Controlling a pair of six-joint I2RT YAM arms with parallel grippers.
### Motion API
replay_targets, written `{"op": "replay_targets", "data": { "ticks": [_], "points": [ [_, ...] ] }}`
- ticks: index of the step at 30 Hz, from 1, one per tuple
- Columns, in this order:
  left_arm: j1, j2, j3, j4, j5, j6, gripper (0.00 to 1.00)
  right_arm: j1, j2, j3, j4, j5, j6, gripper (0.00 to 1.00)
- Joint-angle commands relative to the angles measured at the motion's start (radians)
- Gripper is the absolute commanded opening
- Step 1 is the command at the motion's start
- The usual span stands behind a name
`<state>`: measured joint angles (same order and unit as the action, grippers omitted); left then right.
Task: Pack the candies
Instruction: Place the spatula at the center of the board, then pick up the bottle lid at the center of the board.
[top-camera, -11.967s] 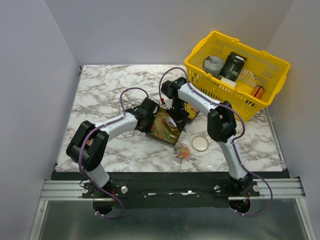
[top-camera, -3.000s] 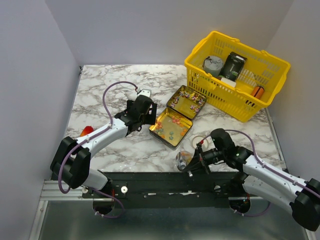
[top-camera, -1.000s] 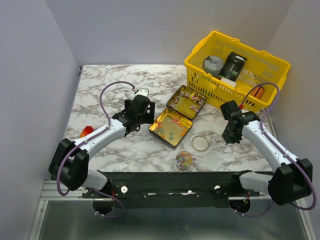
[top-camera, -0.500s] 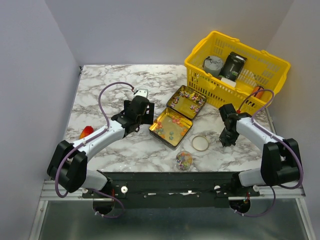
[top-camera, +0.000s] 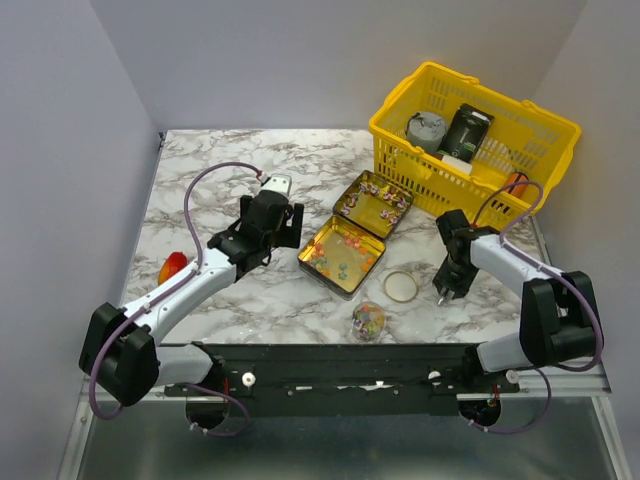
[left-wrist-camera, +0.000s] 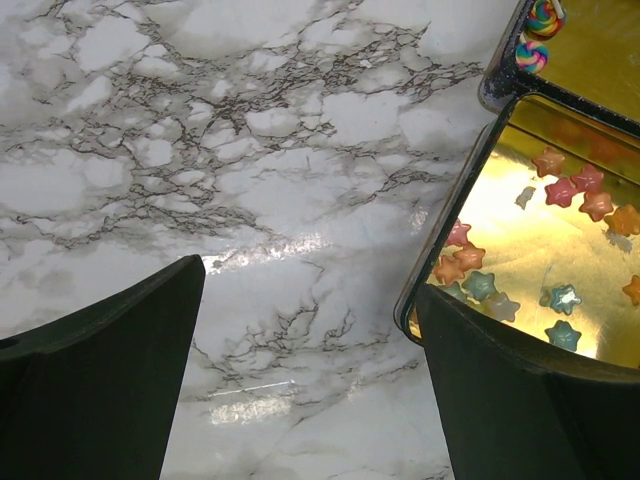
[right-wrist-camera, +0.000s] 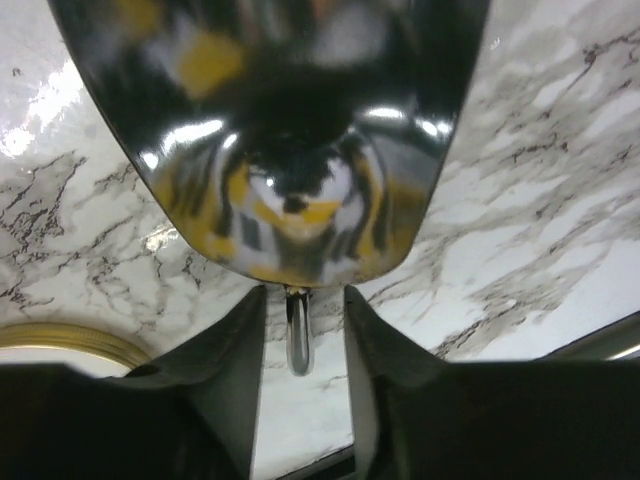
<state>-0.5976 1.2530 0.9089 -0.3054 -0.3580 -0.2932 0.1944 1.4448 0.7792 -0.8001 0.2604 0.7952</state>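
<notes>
The candies show in three places. Star-shaped ones lie in the open gold tin (top-camera: 340, 258) (left-wrist-camera: 560, 250), swirled ones in its raised lid (top-camera: 374, 201), and a mixed lot in a small clear jar (top-camera: 367, 320). My left gripper (top-camera: 284, 222) (left-wrist-camera: 310, 400) hangs open just left of the tin, with only bare marble between its fingers. My right gripper (top-camera: 442, 290) (right-wrist-camera: 303, 305) points down at the table right of the tin. A shiny metal spoon (right-wrist-camera: 290, 130) fills its view. The thin handle stands between the jaws with a gap on each side.
A round jar lid (top-camera: 400, 287) (right-wrist-camera: 60, 340) lies between the jar and the right gripper. At the back right stands a yellow basket (top-camera: 497, 205) holding a tin, a dark box and an orange cylinder (top-camera: 515, 185). An orange-red lump (top-camera: 172, 268) sits at the left.
My right arm has swung out and down to the table near the round lid, and its jaws have parted from the spoon handle. The left gripper has shifted slightly to the left.
</notes>
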Motion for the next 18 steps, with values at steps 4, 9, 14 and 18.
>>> {"op": "replay_targets", "data": {
  "ticks": [4,9,14,18],
  "points": [
    [0.005,-0.046,0.015,-0.049,0.034,-0.029,0.99,-0.01,-0.133,0.044,-0.085,-0.02,-0.017,0.62],
    [0.005,-0.099,-0.008,-0.041,0.091,-0.072,0.99,-0.006,-0.319,0.034,-0.012,-0.081,-0.167,0.76],
    [0.005,-0.129,-0.01,-0.07,0.149,-0.13,0.99,0.023,-0.377,0.032,0.102,-0.256,-0.27,0.77],
    [0.005,-0.174,-0.018,-0.115,0.183,-0.201,0.99,0.159,-0.284,0.096,0.098,-0.236,-0.263,0.77]
  ]
}}
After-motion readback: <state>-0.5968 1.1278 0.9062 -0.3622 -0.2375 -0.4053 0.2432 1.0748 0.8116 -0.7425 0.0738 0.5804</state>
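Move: The spatula's handle is between the right hand's already parting fingers just above the board, its middle about 2 cm ahead and 2 cm right of this hand, at roughly its height. The lid ring lies some 10 cm to the hand's left and 1 cm ahead, the candy jar about 17 cm left and 5 cm back, the star candy tin 23 cm left and 8 cm ahead. From the left hand the spatula is about 39 cm right, 10 cm back and 14 cm lower. The right hand opens its fingers wider around the spatula's handle and comes clear of it, rising nearly straight at first and then carrying on up, left and forward, about 9 cm up in all, while the wrist turns some 20 degrees counter-clockwise and its fingers swing from pointing down towards forward. Meanwhile the empty left hand, still wide open, eases some 3 cm up and about as far back towards its base, rolling slightly so that its left side drops. ##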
